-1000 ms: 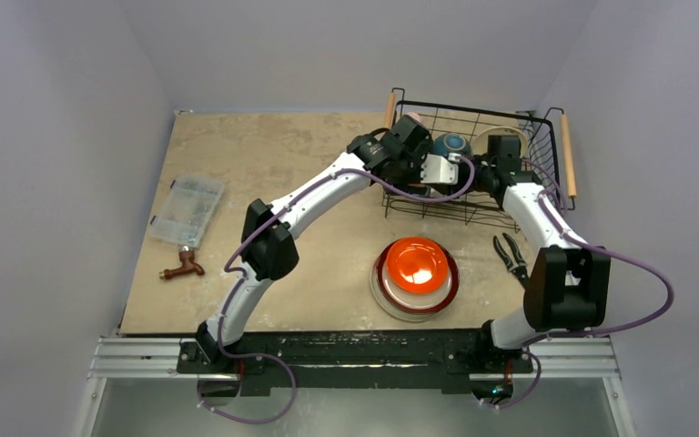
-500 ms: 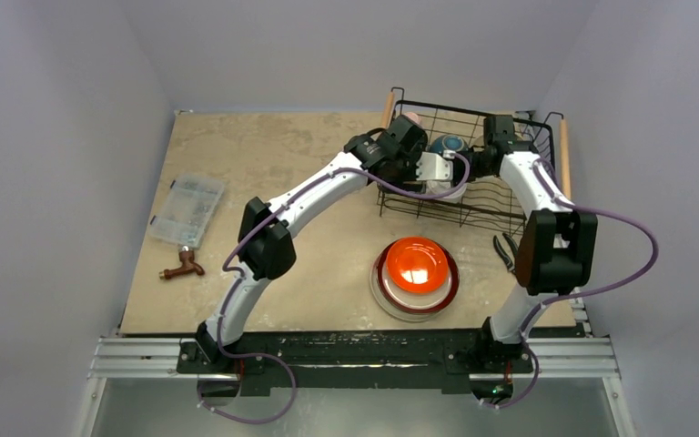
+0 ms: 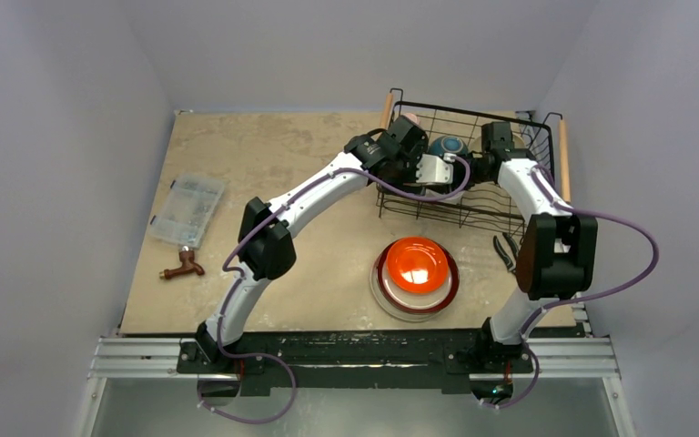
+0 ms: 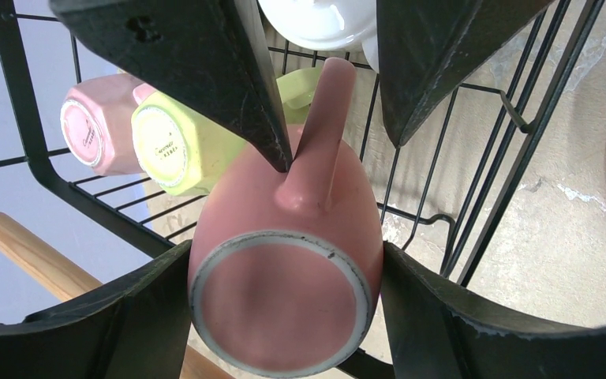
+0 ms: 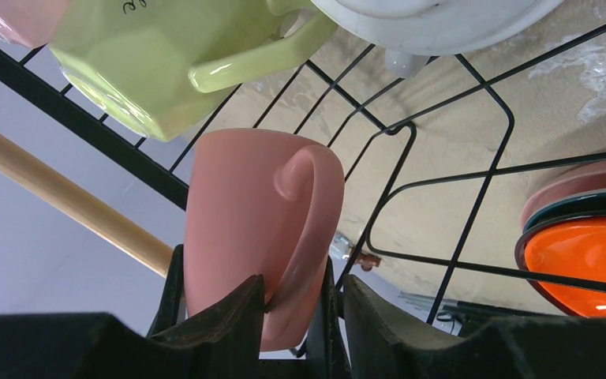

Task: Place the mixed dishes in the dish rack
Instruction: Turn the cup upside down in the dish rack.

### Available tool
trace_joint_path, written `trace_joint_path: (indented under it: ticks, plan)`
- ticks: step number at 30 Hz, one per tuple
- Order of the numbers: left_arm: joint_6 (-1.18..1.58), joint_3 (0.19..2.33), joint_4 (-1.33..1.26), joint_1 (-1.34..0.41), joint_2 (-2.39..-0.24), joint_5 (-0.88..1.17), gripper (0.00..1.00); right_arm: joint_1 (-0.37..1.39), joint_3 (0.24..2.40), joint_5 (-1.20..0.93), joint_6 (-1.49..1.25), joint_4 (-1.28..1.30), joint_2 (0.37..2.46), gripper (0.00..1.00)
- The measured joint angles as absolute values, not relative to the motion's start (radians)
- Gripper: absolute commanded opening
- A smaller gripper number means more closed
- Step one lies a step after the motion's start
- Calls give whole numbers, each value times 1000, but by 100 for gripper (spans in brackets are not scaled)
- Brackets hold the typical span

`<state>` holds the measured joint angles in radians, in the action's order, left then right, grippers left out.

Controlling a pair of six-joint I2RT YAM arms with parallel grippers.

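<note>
The salmon mug (image 4: 284, 237) hangs on its side over the dish rack (image 3: 546, 150), base toward the left wrist camera. My left gripper (image 4: 284, 308) is shut on its body. My right gripper (image 5: 308, 288) is open and straddles the mug's handle (image 5: 304, 197); one finger touches the mug beside the handle, the other stands off. In the rack lie a yellow-green mug (image 4: 181, 146), a pale pink mug (image 4: 95, 130), a white mug (image 4: 323, 20) and the teal bowl (image 3: 450, 144). A red-orange plate (image 3: 416, 264) tops a plate stack on the table in front of the rack.
Black pliers (image 3: 510, 255) lie right of the plate stack. A clear compartment box (image 3: 187, 209) and a small brown fitting (image 3: 182, 266) sit at the table's left. The rack's wooden handles (image 3: 567, 159) flank it at the back right, near the walls.
My right arm has shifted only a little beside the salmon mug, its fingers now around the handle. My left gripper has held the mug almost still.
</note>
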<state>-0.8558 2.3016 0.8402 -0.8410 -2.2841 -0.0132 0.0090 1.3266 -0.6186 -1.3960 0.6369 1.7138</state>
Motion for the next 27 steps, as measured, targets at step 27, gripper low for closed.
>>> trace_joint_path:
  ticks: [27]
  plan:
    - [-840,2249,783,-854,-2261,-12,28,28,1393,-473,-1577,743,1749,0]
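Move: The pink cup, tilted bottom-up, is still held by its body in the left gripper, its middle about 2 cm right of, 1 cm ahead of and 2 cm below that hand. From the open right fingers, astride its handle, the cup's middle is some 2 cm ahead, 3 cm left and 3 cm down. About 9 cm below the right hand are the green cup, 4 cm ahead and 4 cm left, the white cup, 4 cm right and level, and the blue bowl, 8 cm ahead and 4 cm right. Keep the left gripper's hold on the pink cup's body, letting it drift barely a centimetre right. Ease the right hand down a good centimetre, and about as far forward and right, settling over the handle while turning some 10 degrees clockwise and tipping its fingers farther down; then close them late to pinch the handle from both sides. ##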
